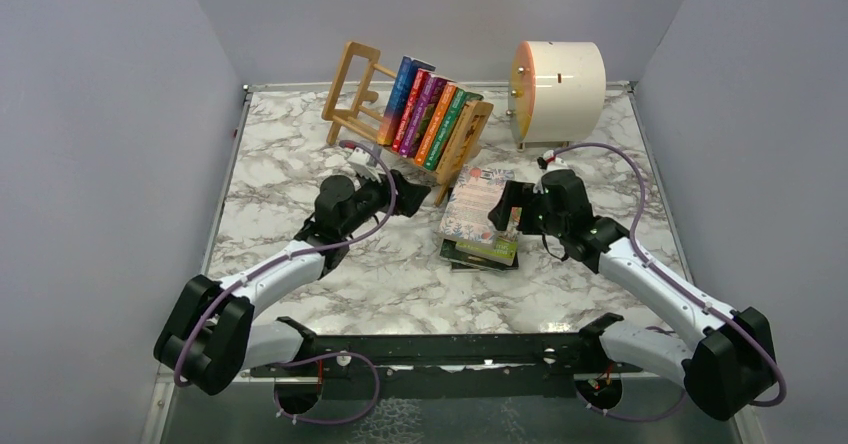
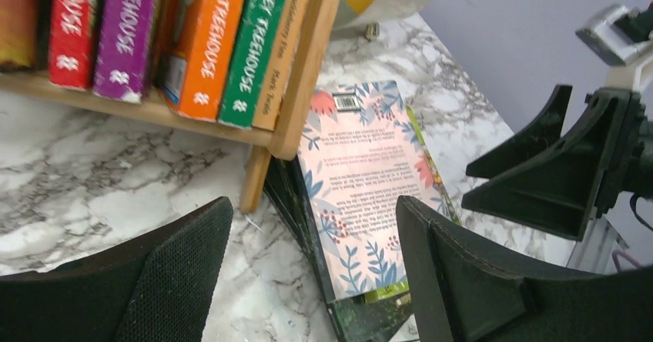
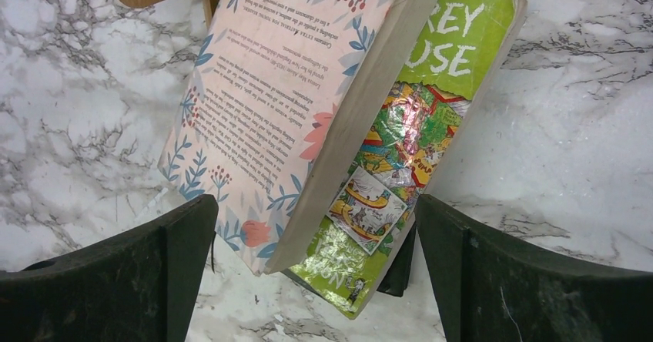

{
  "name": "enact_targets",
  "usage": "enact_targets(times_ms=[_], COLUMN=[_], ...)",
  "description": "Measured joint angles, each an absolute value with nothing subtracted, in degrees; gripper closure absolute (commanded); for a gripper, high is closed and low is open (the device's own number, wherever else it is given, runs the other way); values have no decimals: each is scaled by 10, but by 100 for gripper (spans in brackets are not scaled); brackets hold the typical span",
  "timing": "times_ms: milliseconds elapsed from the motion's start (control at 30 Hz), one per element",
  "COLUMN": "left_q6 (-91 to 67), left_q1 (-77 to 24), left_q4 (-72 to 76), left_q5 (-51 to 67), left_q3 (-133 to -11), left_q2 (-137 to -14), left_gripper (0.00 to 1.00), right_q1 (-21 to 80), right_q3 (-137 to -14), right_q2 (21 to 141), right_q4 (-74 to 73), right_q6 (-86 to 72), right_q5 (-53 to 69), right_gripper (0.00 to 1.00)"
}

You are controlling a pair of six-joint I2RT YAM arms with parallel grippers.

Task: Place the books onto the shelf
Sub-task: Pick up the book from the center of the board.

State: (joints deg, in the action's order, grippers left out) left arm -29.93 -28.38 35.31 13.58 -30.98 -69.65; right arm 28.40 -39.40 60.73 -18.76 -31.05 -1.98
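The light-wood shelf (image 1: pixel 352 74) stands at the back, tilted, with several books (image 1: pixel 430 114) upright in it; their red, purple, orange and green spines (image 2: pixel 208 41) show at the upper left of the left wrist view. Four more books lie stacked on the table by the shelf's right end: a pink floral one (image 1: pixel 478 199) on top, a bright green one (image 1: pixel 492 249) under it, two dark ones (image 1: pixel 460 259) at the bottom. My left gripper (image 1: pixel 415 192) hangs open just left of the stack, nothing between its fingers. My right gripper (image 1: pixel 505 209) is open wide over the stack's near right corner (image 3: pixel 346 226).
A cream cylindrical drum (image 1: pixel 560 89) stands at the back right, close to the shelf. Grey walls enclose the marble table (image 1: pixel 300 164) on three sides. The shelf's end piece (image 2: pixel 304 72) touches the stack's far edge. The two grippers face each other across the stack.
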Motion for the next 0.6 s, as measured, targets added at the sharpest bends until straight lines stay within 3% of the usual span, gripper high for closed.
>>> enact_targets(times_ms=[600], left_q6=[-322], left_q1=[-359], left_q4=[349], left_q5=[120], left_q3=[-323], left_q2=[-836], left_gripper=[27], right_q1=[284], right_q3=[-394], right_q2=[645], right_q4=[-165], right_q6=[-310], right_q5=[-3], right_gripper=[3])
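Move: The pink floral book on top of the stack lies about 13 cm right of the left hand, some 1 cm ahead and 14 cm below. The green book beneath it is about 3 cm farther right and 2 cm nearer the base; the shelf's right end stands roughly 14 cm ahead of the left hand, 9 cm to its right and 9 cm below. From the right hand, the pink book is about 5 cm ahead, 6 cm left and 6 cm below. Down and to the right, the left hand drops about 8.5 cm and shifts some 5 cm towards the left side of the pink book, coming down in front of the shelf's near end. Its wrist tips the fingers roughly 15 degrees further down, the jaws staying open. The right hand, wide open, eases about 1 cm lower over the stack. ##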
